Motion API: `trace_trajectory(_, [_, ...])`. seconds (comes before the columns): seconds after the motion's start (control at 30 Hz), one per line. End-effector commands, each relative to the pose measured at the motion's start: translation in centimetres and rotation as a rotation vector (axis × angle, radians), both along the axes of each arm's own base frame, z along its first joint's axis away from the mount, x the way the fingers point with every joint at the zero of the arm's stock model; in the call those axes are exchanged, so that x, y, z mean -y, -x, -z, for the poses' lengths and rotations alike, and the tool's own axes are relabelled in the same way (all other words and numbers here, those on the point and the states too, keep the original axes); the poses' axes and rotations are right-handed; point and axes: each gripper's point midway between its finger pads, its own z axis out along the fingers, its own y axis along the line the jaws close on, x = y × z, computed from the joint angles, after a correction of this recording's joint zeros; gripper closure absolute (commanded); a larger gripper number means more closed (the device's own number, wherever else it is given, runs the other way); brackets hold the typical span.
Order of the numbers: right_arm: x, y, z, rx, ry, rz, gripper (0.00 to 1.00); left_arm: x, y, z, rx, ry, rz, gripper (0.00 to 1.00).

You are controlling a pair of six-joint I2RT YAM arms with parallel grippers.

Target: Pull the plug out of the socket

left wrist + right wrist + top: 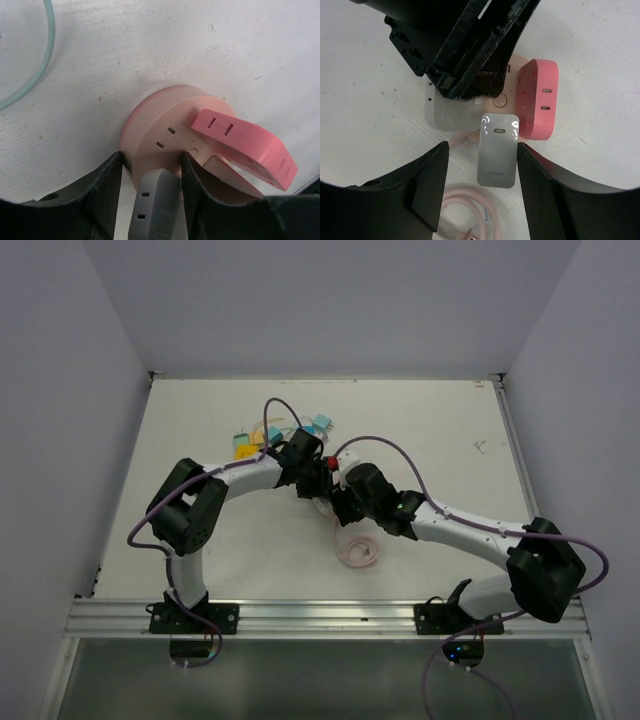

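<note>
The round pale pink socket [160,125] lies on the white table, in the top view under both wrists [322,502]. My left gripper [151,157] is shut on the socket's rim, with a grey adapter [155,205] between its fingers. A pink adapter [245,142] sits in the socket's top. The plug, a silver HONOR charger [497,150], stands at the socket's near side [512,70]. My right gripper [482,147] is open around the charger, with a clear gap on the left. I cannot see whether its prongs are still in.
A coiled pink cable [470,210] lies just in front of the socket [358,552]. Small yellow and teal parts [270,435] sit behind the left arm, and a teal cable [47,50] runs across the table there. The left gripper's black body [465,45] hangs over the socket.
</note>
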Motion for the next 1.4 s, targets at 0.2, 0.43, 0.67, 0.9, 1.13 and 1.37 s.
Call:
trace_trajectory(0.2, [-2.7,-1.3,-1.3,-0.029,0.005,-0.012,0.43,-8.2,4.0,7.4,-0.134,-0.377,-0.006,0.51])
trace_trajectory(0.43, [-2.3,-1.6,0.8,-0.072,0.073,0.022,0.45,-8.1,4.0,7.2,-0.128,-0.369,-0.007,0.51])
trace_trajectory(0.67, [-1.8,-1.8,2.2,-0.082,0.104,0.049,0.6,-8.2,4.3,7.6,-0.137,-0.373,-0.006,0.51])
trace_trajectory(0.9, [-2.2,-2.0,0.3,-0.029,0.055,0.033,1.0,-9.0,5.2,8.5,-0.167,-0.399,-0.006,0.51])
trace_trajectory(1.13, [-3.1,-2.9,-4.6,0.076,-0.072,0.039,1.0,-9.7,5.7,9.1,-0.189,-0.43,-0.009,0.51])
trace_trajectory(1.37, [-2.6,-4.0,-7.3,0.177,-0.128,0.082,1.0,-10.5,6.7,10.1,-0.219,-0.457,-0.011,0.51])
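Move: The white HONOR plug on the round pink socket is about 3 cm ahead of the open right fingers and 3 cm below them, hardly to either side. The pink plug stands some 6 cm ahead, 3 cm right; the grey-white plug 4 cm ahead, 5 cm left; both are about 4 cm lower. The coiled pink cable lies roughly 7 cm back, 3 cm right, 9 cm down. From the left hand the HONOR plug is about 4 cm back, 4 cm right, 2 cm higher. Bring the open right gripper forward and down, about 2.5 cm forward and 2 cm down, tilting it slightly, until the fingers straddle the HONOR plug; then pinch it by its sides and start drawing it back and slightly up, less than 1 cm. Keep the left fingers gripping the socket beside the grey-white plug, staying almost in place. ##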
